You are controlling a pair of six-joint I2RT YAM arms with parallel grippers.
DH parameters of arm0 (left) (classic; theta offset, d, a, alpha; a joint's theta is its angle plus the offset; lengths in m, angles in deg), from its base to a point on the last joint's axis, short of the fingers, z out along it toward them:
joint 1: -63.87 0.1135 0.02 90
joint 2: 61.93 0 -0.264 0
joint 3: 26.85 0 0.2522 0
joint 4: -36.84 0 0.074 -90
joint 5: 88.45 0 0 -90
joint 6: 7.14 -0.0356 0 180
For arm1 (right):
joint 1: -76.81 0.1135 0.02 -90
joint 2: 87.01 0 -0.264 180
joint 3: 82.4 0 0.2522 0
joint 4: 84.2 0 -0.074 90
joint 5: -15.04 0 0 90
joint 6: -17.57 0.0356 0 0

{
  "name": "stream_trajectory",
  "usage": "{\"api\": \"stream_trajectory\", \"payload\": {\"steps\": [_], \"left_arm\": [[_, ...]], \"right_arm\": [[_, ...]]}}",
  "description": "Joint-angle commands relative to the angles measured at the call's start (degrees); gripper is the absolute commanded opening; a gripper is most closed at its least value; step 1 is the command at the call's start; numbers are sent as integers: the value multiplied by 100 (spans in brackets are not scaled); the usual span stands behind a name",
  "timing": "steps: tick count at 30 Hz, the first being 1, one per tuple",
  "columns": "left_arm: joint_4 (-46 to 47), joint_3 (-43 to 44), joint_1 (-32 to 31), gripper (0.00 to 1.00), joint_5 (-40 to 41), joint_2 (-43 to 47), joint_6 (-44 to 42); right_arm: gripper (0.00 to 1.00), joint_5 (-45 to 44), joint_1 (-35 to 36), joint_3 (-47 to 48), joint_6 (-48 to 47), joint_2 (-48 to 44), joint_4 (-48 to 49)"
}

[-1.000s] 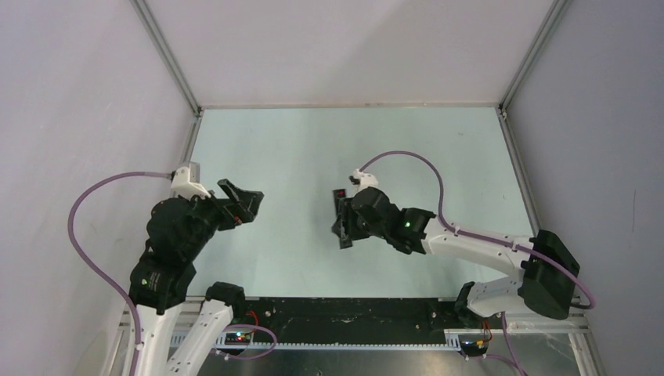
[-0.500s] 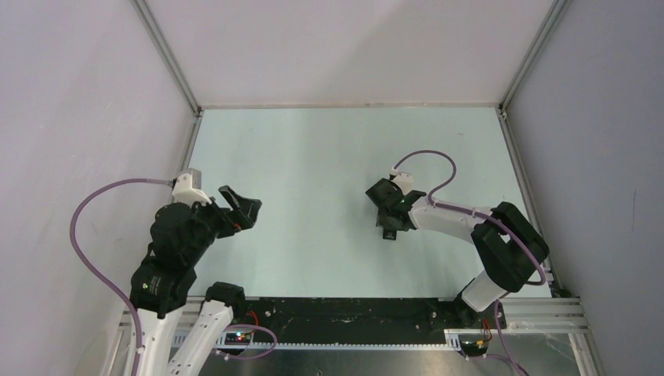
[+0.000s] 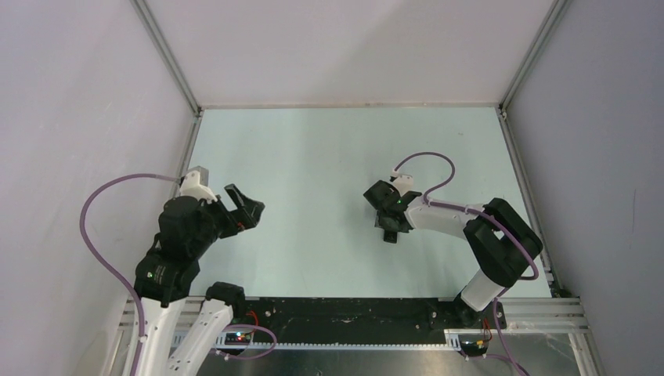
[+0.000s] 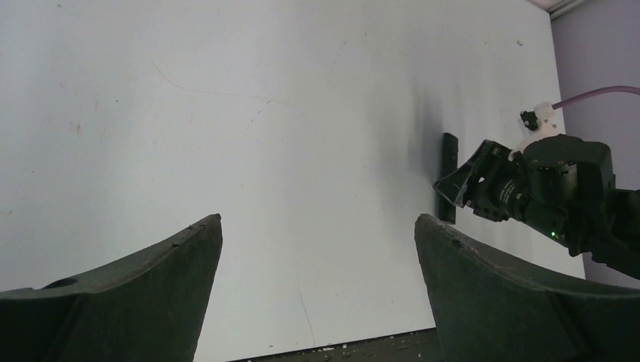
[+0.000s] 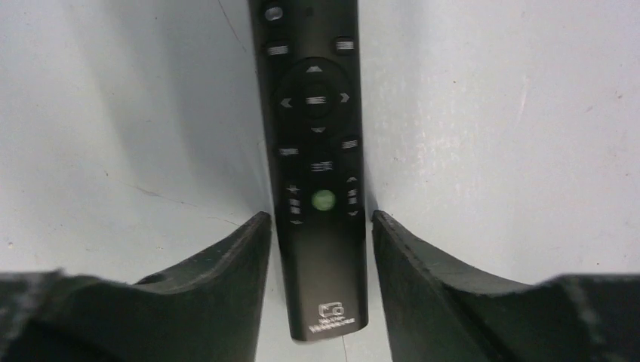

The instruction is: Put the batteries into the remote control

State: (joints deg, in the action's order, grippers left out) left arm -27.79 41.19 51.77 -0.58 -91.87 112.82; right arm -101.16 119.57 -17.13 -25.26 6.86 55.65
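Note:
The remote control (image 5: 317, 143) is a slim black bar lying button-face up on the pale table. My right gripper (image 5: 321, 215) straddles its lower end, open, with a thin gap showing on each side. From above, the right gripper (image 3: 385, 213) covers most of the remote control (image 3: 389, 235); only its near end shows. My left gripper (image 3: 249, 205) hovers wide open at the left, holding nothing. In the left wrist view, the left gripper (image 4: 318, 219) faces bare table, with the remote control (image 4: 449, 158) and the right gripper (image 4: 462, 188) far to its right. The batteries are out of view.
Grey walls enclose the table (image 3: 313, 149) on three sides, with metal frame posts (image 3: 168, 59) at the back corners. A black base rail (image 3: 344, 309) runs along the near edge. Purple cables loop from both wrists.
The right arm swung to the right with the remote and set it flat on the table; its jaws have since eased apart. The left arm drifted slightly and stayed open.

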Motion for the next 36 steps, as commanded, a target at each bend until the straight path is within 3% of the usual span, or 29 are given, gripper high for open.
{"api": "stream_trajectory", "payload": {"steps": [1,4,10,15,16,22,26,36], "left_arm": [[-48,-39,-3,100,49,-39,55],[-61,-57,-4,100,123,-14,105],[-48,-34,-7,100,139,20,162],[-37,-48,-4,100,171,87,199],[-37,-36,-6,100,176,108,185],[-45,-41,-11,100,185,602,85],[-46,-26,-4,100,191,1108,40],[-47,-91,-4,100,481,2331,89]], "right_arm": [[59,-251,-11,31,170,21,-129],[73,-328,12,31,120,-252,-147],[86,-467,24,31,134,-1205,-686],[91,-812,36,32,292,-2849,-1772],[97,-921,36,34,263,-3095,-1900],[100,-1153,8,215,111,-5768,-3029],[99,-1163,13,589,-138,-7035,-3503],[99,-988,5,1968,-622,-8474,-3695]]}}
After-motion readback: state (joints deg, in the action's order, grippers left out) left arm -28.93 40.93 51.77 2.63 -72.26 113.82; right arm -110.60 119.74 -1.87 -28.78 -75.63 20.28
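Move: The remote control lies on the table, buttons up, between the right hand's fingers. Its long axis runs roughly fore and aft, and its middle is about 2 cm ahead of the right hand, level sideways and some 1 cm below. No other loose thing lies near it. From the left hand, the remote's middle is around 10 cm ahead, roughly 33 cm to the right and 25 cm below. Upward first and then also back and to its right, the right hand spreads its half-open fingers wide, clear of the remote's sides, and leaves it quickly. It rises about 33 cm, tipping the fingers up strongly as it goes. The left hand, empty and wide open, holds nearly still, then eases back and up some 5 cm, its fingers tilting up. ##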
